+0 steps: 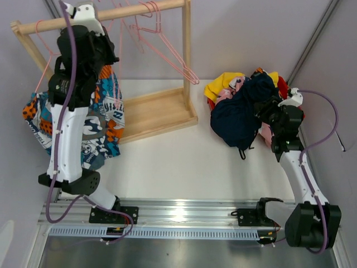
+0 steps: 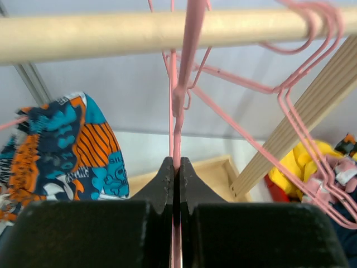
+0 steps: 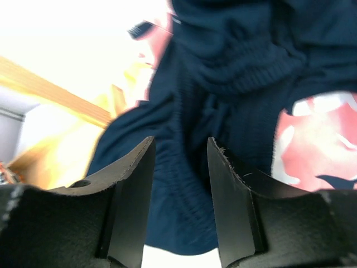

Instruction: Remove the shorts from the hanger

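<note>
Blue-orange-white patterned shorts [image 1: 106, 120] [image 2: 67, 151] hang at the left end of the wooden rail [image 1: 125, 11] [image 2: 111, 33], partly hidden behind my left arm. My left gripper [image 1: 103, 53] [image 2: 175, 164] is raised to the rail and shut on the thin wire of a pink hanger [image 2: 178, 106]. Navy shorts [image 1: 237, 120] [image 3: 223, 67] lie on top of a pile at the right. My right gripper [image 1: 266, 109] [image 3: 179, 142] is open just over the navy cloth, which shows between its fingers without being pinched.
Bare pink hangers [image 1: 162, 39] [image 2: 312, 139] hang at the rail's right end. The rack's wooden base [image 1: 156, 114] lies on the white table. The pile also holds yellow shorts [image 1: 220, 84] and pink patterned shorts [image 3: 318, 145]. A wall stands close on the right.
</note>
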{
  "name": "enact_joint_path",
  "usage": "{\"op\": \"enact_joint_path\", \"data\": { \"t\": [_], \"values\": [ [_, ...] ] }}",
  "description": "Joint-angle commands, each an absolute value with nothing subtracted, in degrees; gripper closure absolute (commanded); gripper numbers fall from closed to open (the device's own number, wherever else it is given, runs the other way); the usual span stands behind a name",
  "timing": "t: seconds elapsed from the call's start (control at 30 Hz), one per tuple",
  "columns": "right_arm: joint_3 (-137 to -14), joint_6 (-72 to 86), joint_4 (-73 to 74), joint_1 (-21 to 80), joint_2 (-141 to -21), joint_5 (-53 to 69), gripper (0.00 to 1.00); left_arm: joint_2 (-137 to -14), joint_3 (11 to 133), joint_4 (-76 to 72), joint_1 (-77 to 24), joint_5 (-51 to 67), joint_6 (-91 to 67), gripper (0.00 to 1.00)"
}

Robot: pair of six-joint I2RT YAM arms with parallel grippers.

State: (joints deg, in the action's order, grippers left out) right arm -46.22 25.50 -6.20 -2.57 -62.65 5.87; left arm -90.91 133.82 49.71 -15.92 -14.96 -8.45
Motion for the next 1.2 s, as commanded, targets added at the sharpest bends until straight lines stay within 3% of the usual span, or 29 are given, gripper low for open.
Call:
{"op": "enact_joint_path", "data": {
  "t": [0.0, 0.47, 0.93, 1.03, 1.07, 1.13, 1.17],
  "values": [
    [-43.96, 26.1, -11.95, -2.2, -59.07, 8.17, 0.5, -88.07, 137.82, 46.94, -15.56, -16.87, -7.03, 1.0],
    [-41.05, 26.63, -10.37, -2.11, -55.37, 9.4, 0.51, -86.39, 131.13, 44.91, -15.56, -18.02, -5.98, 1.0],
    [-38.06, 24.61, -8.0, -2.64, -51.95, 9.14, 0.52, -102.65, 143.0, 45.26, -14.24, -15.65, -6.68, 1.0],
    [-38.06, 24.17, -7.3, -2.81, -51.15, 9.23, 0.47, -103.53, 141.51, 44.82, -14.15, -15.38, -7.29, 0.99],
    [-38.14, 24.0, -7.03, -2.81, -50.8, 9.23, 0.38, -103.36, 141.07, 44.91, -14.15, -15.03, -7.47, 0.99],
    [-38.14, 24.08, -6.42, -2.9, -50.45, 8.62, 0.09, -102.49, 138.17, 44.91, -14.15, -14.59, -8.17, 0.98],
    [-38.23, 24.26, -6.24, -2.9, -50.19, 8.53, 0.01, -101.7, 137.03, 44.56, -14.15, -14.15, -8.52, 0.96]
  ]
}}
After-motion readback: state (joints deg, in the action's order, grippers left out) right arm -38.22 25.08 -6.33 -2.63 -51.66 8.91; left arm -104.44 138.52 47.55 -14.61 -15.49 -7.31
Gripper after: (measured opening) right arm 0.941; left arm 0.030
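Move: The bar of the rack runs across about 10 cm ahead of the left hand and some 3 cm above it; that hand already grips an empty pink hanger. The bunch of emptied hangers hangs about 10 cm ahead, 13 cm to its right and 6 cm lower. The patterned shorts are roughly 5 cm ahead, 15 cm left and 26 cm below; from the right hand they lie some 62 cm left, 5 cm ahead, about level. Back and up a few centimetres first, then forward about 11 cm and down some 9 cm, the left hand carries the pink hanger to the bar to hook it on, tipping slightly downward at the end with fingers still shut on its neck. The half-open right hand eases back about 4 cm from the navy shorts, opening wide at the end. ##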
